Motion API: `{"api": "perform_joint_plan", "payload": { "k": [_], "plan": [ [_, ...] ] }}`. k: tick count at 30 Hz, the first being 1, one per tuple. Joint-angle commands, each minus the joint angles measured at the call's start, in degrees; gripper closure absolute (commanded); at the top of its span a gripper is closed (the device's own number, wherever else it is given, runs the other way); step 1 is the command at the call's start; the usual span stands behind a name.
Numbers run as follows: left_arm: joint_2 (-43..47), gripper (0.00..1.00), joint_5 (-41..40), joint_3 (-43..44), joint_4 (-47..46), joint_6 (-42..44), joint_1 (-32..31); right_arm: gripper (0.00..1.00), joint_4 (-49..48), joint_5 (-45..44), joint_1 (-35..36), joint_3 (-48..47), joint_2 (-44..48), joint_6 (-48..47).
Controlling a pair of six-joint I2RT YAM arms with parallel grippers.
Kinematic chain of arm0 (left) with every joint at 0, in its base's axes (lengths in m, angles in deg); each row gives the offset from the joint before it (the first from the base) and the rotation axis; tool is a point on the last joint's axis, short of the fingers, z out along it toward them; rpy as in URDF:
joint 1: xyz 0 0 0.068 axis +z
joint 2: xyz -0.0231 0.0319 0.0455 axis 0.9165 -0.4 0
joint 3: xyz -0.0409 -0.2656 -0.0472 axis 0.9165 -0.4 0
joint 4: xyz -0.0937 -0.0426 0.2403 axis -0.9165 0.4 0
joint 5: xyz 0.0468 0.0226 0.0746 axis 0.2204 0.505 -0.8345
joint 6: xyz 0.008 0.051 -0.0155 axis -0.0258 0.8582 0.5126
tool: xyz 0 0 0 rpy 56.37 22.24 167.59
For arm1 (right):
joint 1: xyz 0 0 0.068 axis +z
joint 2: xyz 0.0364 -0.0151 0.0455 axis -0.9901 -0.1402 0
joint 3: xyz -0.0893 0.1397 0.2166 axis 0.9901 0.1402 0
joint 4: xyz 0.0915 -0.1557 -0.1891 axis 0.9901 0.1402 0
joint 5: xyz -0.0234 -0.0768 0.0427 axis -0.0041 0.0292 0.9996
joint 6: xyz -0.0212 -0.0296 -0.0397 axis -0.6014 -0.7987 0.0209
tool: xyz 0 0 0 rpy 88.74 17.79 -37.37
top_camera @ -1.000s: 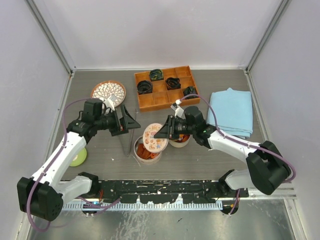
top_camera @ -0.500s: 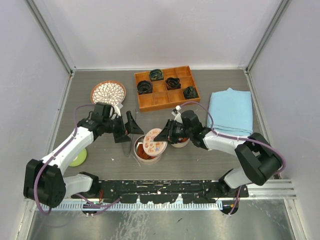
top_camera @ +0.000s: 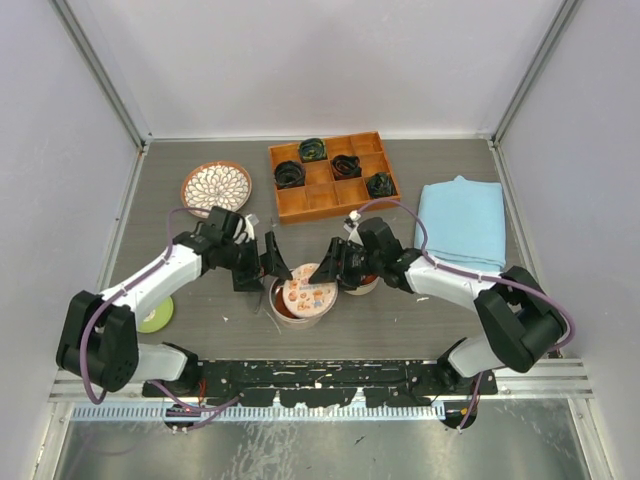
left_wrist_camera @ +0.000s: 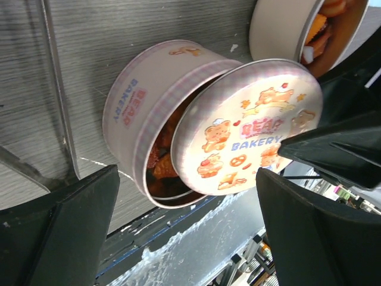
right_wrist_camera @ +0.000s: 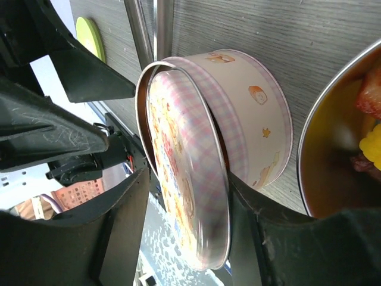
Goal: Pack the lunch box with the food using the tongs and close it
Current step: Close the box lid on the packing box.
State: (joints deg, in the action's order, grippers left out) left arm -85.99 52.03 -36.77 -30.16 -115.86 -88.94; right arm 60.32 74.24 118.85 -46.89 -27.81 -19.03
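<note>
The lunch box (top_camera: 282,312) is a round pink tin (left_wrist_camera: 128,113) holding orange and red food (left_wrist_camera: 156,164). Its lid (top_camera: 308,290), printed with bakery pictures (left_wrist_camera: 250,131), leans tilted on the tin's rim. My right gripper (top_camera: 328,270) is opening, the lid's edge between its fingers (right_wrist_camera: 189,179). My left gripper (top_camera: 265,270) stands open just left of the tin, its fingers either side of the tin and lid (left_wrist_camera: 186,179), holding nothing. The tongs (left_wrist_camera: 59,101) lie flat on the table beside the tin (right_wrist_camera: 156,24). More food fills a metal bowl (top_camera: 360,283).
A wooden tray (top_camera: 332,175) with dark coiled lumps sits at the back. A patterned plate (top_camera: 216,183) is back left, a blue cloth (top_camera: 462,222) at the right, and a green disc (top_camera: 155,318) lies near my left arm.
My left gripper has swung right and down to the tin's side. My right gripper has brought the lid lower onto the tin's rim.
</note>
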Motion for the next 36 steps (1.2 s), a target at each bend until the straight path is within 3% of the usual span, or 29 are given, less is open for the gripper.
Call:
{"api": "perform_joint_plan", "payload": {
  "k": [1,14,36],
  "plan": [
    [-0.72,0.02,-1.46,3.14,2.12,2.45,-0.45,0.42,5.62,-3.1,-0.17,-2.46,1.74,-3.79],
    [-4.73,0.03,-0.71,5.31,2.92,3.74,-2.49,0.28,18.01,-6.65,0.0,-8.14,3.21,-9.36],
    [-7.09,0.04,1.5,7.45,1.6,3.41,-3.73,0.25,32.72,-16.25,0.1,-14.09,5.73,-13.43]
  ]
}}
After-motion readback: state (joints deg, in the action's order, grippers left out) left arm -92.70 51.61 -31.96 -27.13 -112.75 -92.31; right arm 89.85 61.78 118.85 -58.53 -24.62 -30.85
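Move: Between the right hand's already half-open fingers is the lid's near rim, the lid's middle lying about 4 cm to that hand's left, 3 cm back and 2 cm below. The packing box it half covers is some 7 cm left, 5 cm back and 6 cm down; the second bowl of food is 7 cm right, 1 cm back, 6 cm down. From the left hand, the lid is about 9 cm right, 3 cm back and 2 cm down. Drawing about 5 cm to the right, towards the second bowl, the right hand takes the lid and box along, tipping its fingers some 20 degrees more steeply down while they open wider astride the lid's rim. The left hand, wide open by the box's left side, sinks about 1 cm and follows about 1.5 cm to the right, turning slightly clockwise. ##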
